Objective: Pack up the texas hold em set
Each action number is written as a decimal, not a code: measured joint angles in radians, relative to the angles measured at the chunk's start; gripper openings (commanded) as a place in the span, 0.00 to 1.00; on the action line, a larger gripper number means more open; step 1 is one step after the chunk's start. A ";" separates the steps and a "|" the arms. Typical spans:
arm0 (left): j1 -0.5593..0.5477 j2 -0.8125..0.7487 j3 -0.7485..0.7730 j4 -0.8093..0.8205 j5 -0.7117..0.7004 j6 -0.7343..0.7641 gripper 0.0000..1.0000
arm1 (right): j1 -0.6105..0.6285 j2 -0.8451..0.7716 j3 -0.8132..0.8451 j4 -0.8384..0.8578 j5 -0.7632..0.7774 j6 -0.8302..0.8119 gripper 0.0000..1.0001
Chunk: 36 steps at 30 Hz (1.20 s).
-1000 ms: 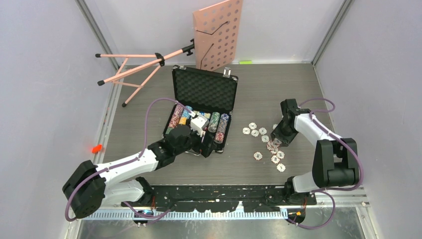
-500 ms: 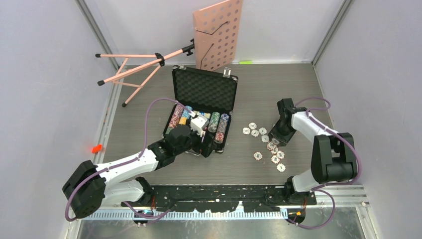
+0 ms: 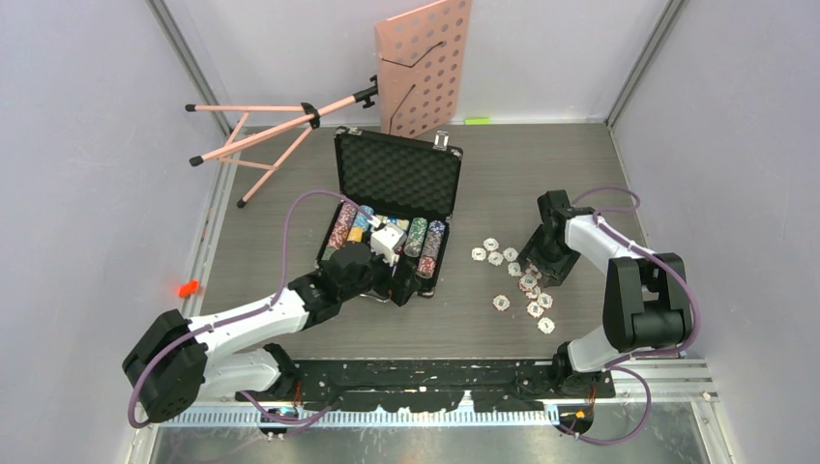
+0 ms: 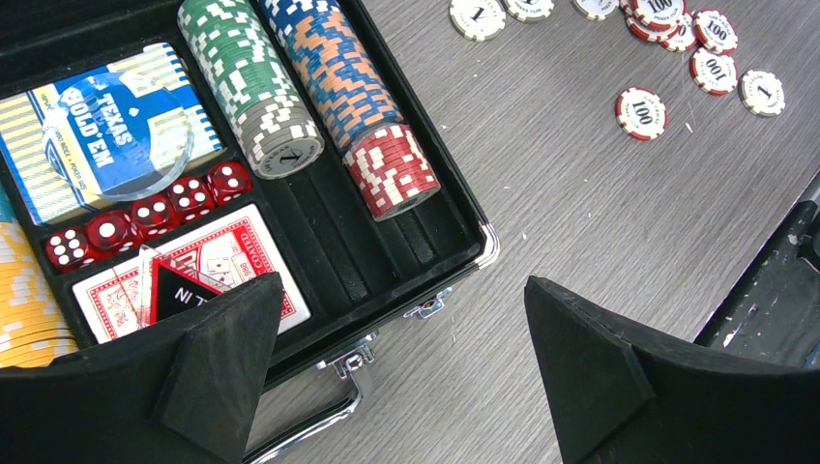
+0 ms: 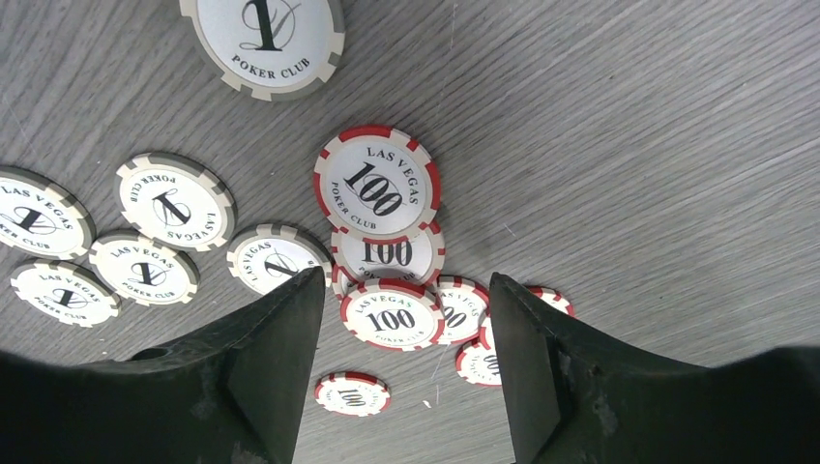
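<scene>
The black case lies open mid-table with its foam lid upright. In the left wrist view its tray holds green, blue-orange and red chip rows, red dice and card decks. My left gripper hangs open above the case's front right corner and handle. Loose chips are scattered to the right of the case. My right gripper is open low over them, its fingers astride a red 100 chip that rests on other chips.
A pink perforated music stand leans at the back wall, with its tripod legs lying at the back left. A small orange object sits at the left edge. White 1 chips lie left of the right gripper.
My right gripper has opened wider and shifted slightly left over the loose chips. The left arm has not moved.
</scene>
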 measured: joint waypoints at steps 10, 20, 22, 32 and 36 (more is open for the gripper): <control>0.000 0.001 0.000 0.000 0.000 0.001 1.00 | 0.000 0.028 0.018 0.010 0.011 -0.022 0.69; 0.000 0.003 0.000 0.000 0.000 0.002 1.00 | 0.000 0.077 0.042 0.036 -0.027 -0.034 0.47; 0.000 0.003 0.000 0.000 0.000 0.002 1.00 | 0.000 0.071 0.037 0.040 -0.029 -0.035 0.45; 0.000 0.007 0.000 0.000 0.000 0.002 1.00 | 0.000 -0.026 -0.020 0.008 -0.032 -0.036 0.38; 0.000 0.007 0.000 0.000 0.000 0.002 1.00 | 0.000 -0.067 -0.039 0.000 -0.048 -0.035 0.38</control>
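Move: The loose pile of overlapping red-edged 100 chips lies almost under the right hand, about 1 cm ahead, 1 cm to its left and 2 cm below. Around the hand at that same height, a single 100 chip sits roughly 2 cm ahead and 2 cm right, a white 1 chip about 2 cm ahead and 4 cm left, and a lone 100 chip some 5 cm back and 7 cm left. From the left hand the pile is some 26 cm to the right, level ahead, 10 cm lower. Ease the part-open right gripper about 1.5 cm forward and slightly down onto the pile of 100 chips, fingers pointing down. Close the fingers to roughly a chip's width to pinch chips from the pile, then draw back some 2.5 cm and rise about 1 cm, narrowing the gap a touch more at the end. ##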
